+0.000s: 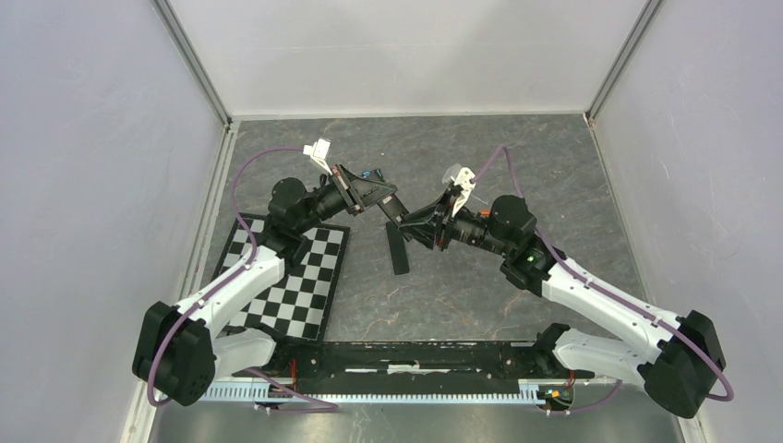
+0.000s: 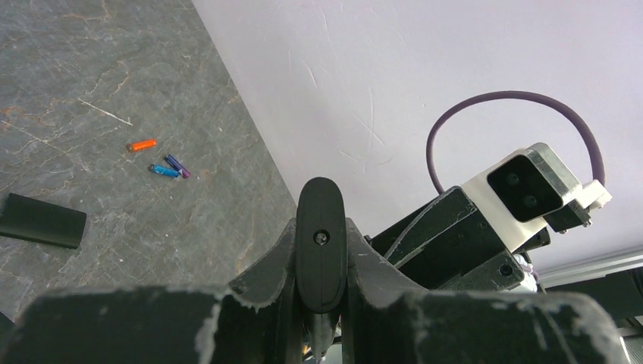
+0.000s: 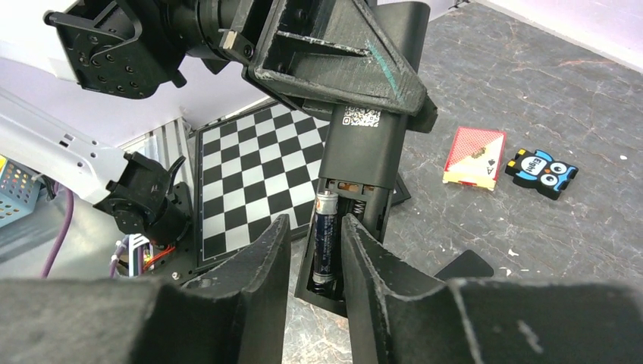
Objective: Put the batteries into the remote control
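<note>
My left gripper (image 1: 391, 209) is shut on the black remote control (image 1: 399, 247), which hangs above the table; the left wrist view shows its rounded end (image 2: 320, 220) clamped between the fingers. In the right wrist view the remote's (image 3: 365, 144) back compartment is uncovered and a dark blue battery (image 3: 324, 235) lies in one slot. Beside it, the other slot shows a bare spring. My right gripper (image 3: 315, 221) stands open just in front of that battery, its fingers apart on either side. Three loose batteries, orange (image 2: 141, 145), blue (image 2: 164, 171) and purple (image 2: 178, 165), lie on the table.
A black flat cover (image 2: 42, 220) lies on the grey table near the loose cells. A checkerboard mat (image 1: 295, 277) covers the near left. A red card box (image 3: 474, 155) and a blue-and-black owl gadget (image 3: 542, 171) lie together. White walls enclose three sides.
</note>
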Robot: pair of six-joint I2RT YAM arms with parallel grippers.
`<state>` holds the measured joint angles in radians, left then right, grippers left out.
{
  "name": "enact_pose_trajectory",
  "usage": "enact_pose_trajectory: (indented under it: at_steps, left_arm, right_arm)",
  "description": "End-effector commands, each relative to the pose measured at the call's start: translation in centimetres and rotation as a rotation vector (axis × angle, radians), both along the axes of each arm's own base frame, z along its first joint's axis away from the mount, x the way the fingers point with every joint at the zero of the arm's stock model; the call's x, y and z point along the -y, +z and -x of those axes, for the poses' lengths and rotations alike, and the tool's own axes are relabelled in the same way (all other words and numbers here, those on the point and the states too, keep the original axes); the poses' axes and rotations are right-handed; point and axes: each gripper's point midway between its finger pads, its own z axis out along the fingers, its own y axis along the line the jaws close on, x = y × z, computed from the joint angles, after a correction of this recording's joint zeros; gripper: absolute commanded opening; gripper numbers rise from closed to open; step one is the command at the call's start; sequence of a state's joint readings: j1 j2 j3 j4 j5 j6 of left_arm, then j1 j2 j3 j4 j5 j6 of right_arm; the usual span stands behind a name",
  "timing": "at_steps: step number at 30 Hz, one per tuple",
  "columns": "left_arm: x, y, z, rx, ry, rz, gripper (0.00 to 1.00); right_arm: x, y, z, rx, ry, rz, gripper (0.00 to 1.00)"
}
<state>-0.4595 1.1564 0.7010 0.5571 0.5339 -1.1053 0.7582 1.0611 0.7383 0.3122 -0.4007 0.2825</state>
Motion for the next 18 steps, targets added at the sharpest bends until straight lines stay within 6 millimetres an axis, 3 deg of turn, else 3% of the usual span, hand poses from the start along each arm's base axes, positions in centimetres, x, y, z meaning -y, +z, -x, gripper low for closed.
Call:
enact_pose_trajectory:
  at_steps: [1,6,13,17,18]
  left_arm:
    - [0.0,3.5,0.9,0.081,-0.035,0.063,0.02]
    - [0.0,3.1,0.8,0.08,-0.027,0.054,0.02]
    - [-0.2,3.0,0.5,0.084,-0.013,0.049,0.02]
    - [-0.4,3.0,0.4,0.089,0.0,0.048,0.02]
    - [-0.4,3.1,0.4,0.093,0.003,0.049,0.02]
  right_arm:
    - [0.7,0.8,-0.8,0.032,-0.057,-0.006,0.37]
    - [0.5,2.4,-0.8,0.02,-0.06,-0.042,0.46]
    - [0.9,5.2,-0.5,-0.012,-0.076,-0.12,0.7]
    - [3.0,5.7,-2.3,-0.126,-0.264,-0.167,0.98]
    - [4.1,4.4,-3.6,-0.226,-0.381,-0.152,0.98]
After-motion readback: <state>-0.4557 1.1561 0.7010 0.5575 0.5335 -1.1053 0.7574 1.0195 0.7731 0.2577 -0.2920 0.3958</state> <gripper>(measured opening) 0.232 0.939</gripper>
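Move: The loose batteries lie on the table about 13 cm ahead of the right hand, 21 cm to its right and 27 cm below. The loaded battery, in the held remote, is only 1 cm ahead and 1 cm left of it, level with the fingertips; the battery cover lies 13 cm ahead, 5 cm right and 27 cm down. From the left hand, the loose batteries are about 8 cm ahead, 24 cm right and 29 cm down. The right hand, its fingers already parted either side of the loaded battery, spreads them from about a third open to nearly full width and rises some 2 cm clear of the remote's compartment, slowly at first, then faster with a drift of about 1 cm to the right and a little forward. As it backs off, its wrist turns slightly clockwise and tips by some 5 to 10 degrees, while the left hand stays in place and keeps its grip on the remote's other end. ##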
